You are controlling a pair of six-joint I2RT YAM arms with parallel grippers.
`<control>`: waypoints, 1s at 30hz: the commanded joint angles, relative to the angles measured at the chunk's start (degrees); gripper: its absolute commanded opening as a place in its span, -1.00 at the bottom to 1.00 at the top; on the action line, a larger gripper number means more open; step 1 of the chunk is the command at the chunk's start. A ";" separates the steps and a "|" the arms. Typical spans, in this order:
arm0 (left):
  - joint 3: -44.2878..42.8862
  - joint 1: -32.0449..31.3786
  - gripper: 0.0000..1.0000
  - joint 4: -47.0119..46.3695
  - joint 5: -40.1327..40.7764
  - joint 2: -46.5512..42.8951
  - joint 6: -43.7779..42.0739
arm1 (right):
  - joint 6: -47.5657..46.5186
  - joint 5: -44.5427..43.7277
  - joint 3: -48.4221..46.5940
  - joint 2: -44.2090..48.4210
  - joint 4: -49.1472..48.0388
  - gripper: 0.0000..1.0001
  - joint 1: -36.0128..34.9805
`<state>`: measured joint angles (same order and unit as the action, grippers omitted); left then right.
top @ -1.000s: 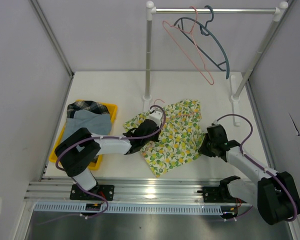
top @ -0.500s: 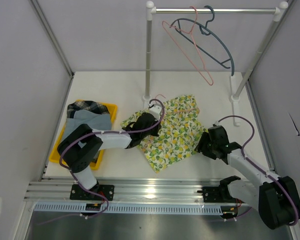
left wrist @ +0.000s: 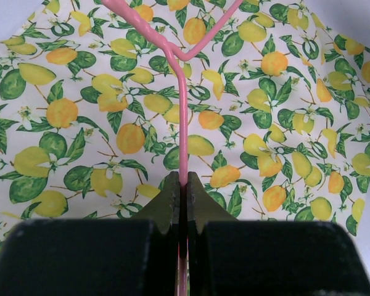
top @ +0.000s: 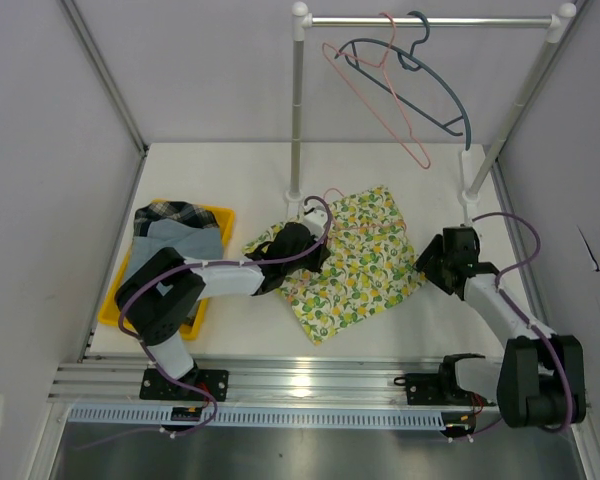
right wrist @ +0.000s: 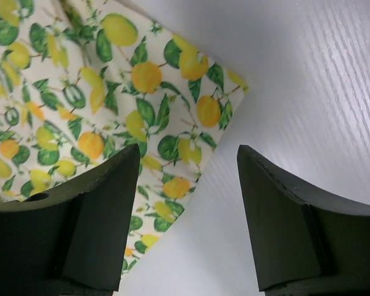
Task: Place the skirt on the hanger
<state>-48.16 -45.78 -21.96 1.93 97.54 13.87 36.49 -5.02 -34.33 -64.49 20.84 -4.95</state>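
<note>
The lemon-print skirt [top: 352, 262] lies spread flat on the white table, seen in the top view. A thin pink wire hanger [left wrist: 183, 117] rests on top of it, its hook [top: 331, 193] poking out past the skirt's far edge. My left gripper [left wrist: 183, 182] is shut on the hanger's straight wire, low over the skirt's [left wrist: 277, 111] left part; in the top view the left gripper [top: 315, 225] shows there. My right gripper [right wrist: 188, 154] is open just off the skirt's [right wrist: 111, 92] right corner, with the skirt's edge and some bare table between its fingers. From above, the right gripper [top: 435, 262] is beside that corner.
A yellow tray [top: 223, 214] at the left holds a denim shirt and a plaid shirt. A clothes rail [top: 430, 20] at the back carries another pink hanger [top: 375, 92] and a blue-grey hanger [top: 425, 95]. Its posts [top: 296, 110] stand just behind the skirt.
My right gripper has opened, let go of the skirt's right edge and drawn back to the right. The skirt and hanger have shifted slightly toward the back.
</note>
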 commanded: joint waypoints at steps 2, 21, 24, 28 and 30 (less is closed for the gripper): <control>-1.94 0.08 -1.00 -3.71 -1.49 -0.15 -0.86 | -1.07 -1.58 -3.29 -5.64 -5.54 0.37 1.96; -3.16 0.08 -1.00 -5.03 0.26 0.46 -0.86 | -4.41 1.94 -0.13 -12.42 -9.59 -0.67 12.15; -3.87 0.34 -1.00 -4.76 0.44 0.73 -0.95 | -5.02 3.78 0.31 -12.06 -9.85 -0.70 14.52; -4.22 0.69 -1.00 -4.59 1.40 0.37 -1.04 | -5.72 4.05 0.49 -11.45 -9.77 -0.71 15.76; -4.22 1.04 -1.00 -4.59 1.41 0.20 -1.04 | -5.99 4.31 0.66 -11.36 -9.76 -0.71 16.55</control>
<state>-49.56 -45.60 -22.20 2.31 98.59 13.85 32.23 -1.63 -34.44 -77.23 12.88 10.52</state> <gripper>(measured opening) 0.027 0.146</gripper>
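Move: The skirt's right-hand corner lies almost beneath the open right fingers, about 1 cm ahead, 2 cm to the right and 5 cm below. From the right hand, the near end of the rack foot stands some 9 cm ahead and 12 cm right, while the middle of the pink hanger on the skirt is roughly 11 cm ahead and 18 cm left. From the left hand, the skirt corner is about 29 cm right, 4 cm back and 5 cm lower. Down by about 4 cm and slightly forward, the wide-open right hand sinks to the skirt's right-hand corner and shuts its fingers there as it starts to draw right, low over the table. It ends about 7 cm right of its start, turned some 10 degrees clockwise and just past the corner. The left hand stays put, still pinching the pink hanger. ##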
